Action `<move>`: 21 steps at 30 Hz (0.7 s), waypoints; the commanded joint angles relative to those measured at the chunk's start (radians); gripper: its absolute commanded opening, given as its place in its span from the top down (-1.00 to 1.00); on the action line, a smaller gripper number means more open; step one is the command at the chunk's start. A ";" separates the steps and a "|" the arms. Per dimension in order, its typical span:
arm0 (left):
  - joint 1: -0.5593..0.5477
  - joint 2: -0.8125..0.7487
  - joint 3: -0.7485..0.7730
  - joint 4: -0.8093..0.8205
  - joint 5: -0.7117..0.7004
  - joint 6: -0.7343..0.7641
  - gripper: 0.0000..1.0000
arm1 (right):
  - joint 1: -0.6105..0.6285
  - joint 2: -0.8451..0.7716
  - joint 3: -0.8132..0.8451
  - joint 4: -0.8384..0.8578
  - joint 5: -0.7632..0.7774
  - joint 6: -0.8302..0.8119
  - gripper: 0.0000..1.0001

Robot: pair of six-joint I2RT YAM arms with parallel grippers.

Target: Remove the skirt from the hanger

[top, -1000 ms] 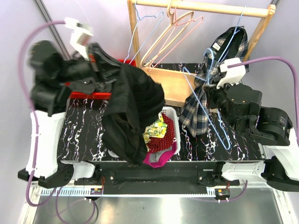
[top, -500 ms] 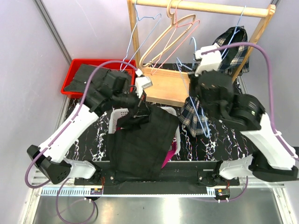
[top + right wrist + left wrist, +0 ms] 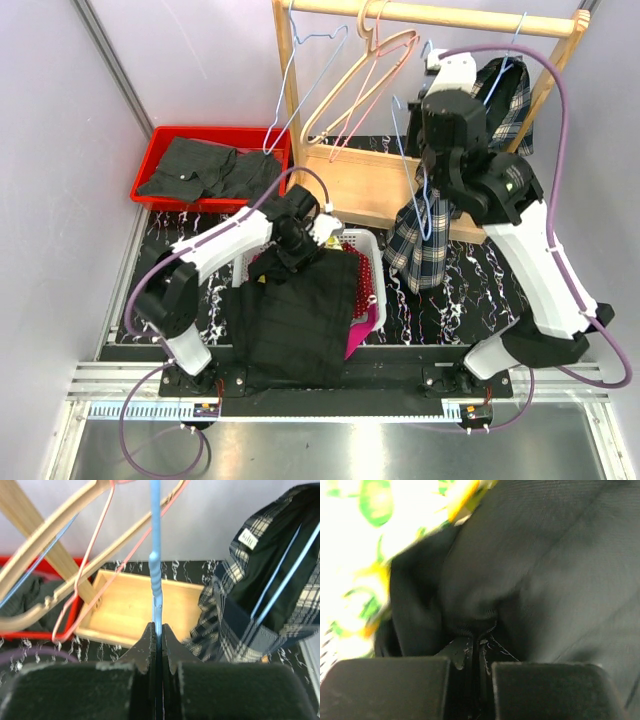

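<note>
The black skirt is off the hanger and drapes over the white basket and the table's front edge. My left gripper is shut on a fold of the black skirt at its top edge, above the basket; in the left wrist view the jaws pinch dark cloth. The bare blue wire hanger hangs in front of the wooden rack. My right gripper, raised high, is shut on the blue wire, which runs straight up from the closed jaws.
A plaid garment on another blue hanger hangs from the wooden rail, right of my right gripper. Empty hangers hang at the rail's left. A wooden tray and a red bin with dark clothes stand behind. Colourful clothes fill the basket.
My left arm swung from the upper left down to the basket, carrying the black skirt with it. My right arm moved toward the rail with the blue hanger.
</note>
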 commanded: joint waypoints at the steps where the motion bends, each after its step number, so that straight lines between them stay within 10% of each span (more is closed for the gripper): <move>1: -0.033 0.055 -0.063 -0.023 -0.168 0.099 0.71 | -0.092 0.068 0.099 0.056 -0.147 0.046 1.00; 7: -0.038 0.042 -0.156 0.101 -0.294 0.111 -0.98 | -0.214 0.198 0.220 0.059 -0.293 0.071 1.00; 21: -0.037 -0.250 0.071 -0.108 -0.189 0.148 -0.98 | -0.370 0.430 0.537 0.049 -0.379 0.024 1.00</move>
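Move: The left hand is over the laundry basket with the black skirt still pinched; the basket's middle lies about 5 cm back, 4 cm right and 7 cm below. The red dotted cloth is some 15 cm to its right, level with it and 5 cm lower. From the right hand, the rail for its blue hanger is roughly 19 cm ahead and 8 cm higher; the wooden hanger is 17 cm ahead and 12 cm left, the plaid skirt 17 cm ahead, 10 cm right and 14 cm lower. The left fingers let go of the black skirt over the basket, spreading wide as the hand sinks about 3 cm and eases left and slightly forward; the fingertips swing some 15 degrees forward before the hand starts back up. Meanwhile the right hand keeps its pinch on the blue hanger and carries it about 13 cm straight forward, nearly level, towards the rail, slowing at the end and rolling slightly left side up. ##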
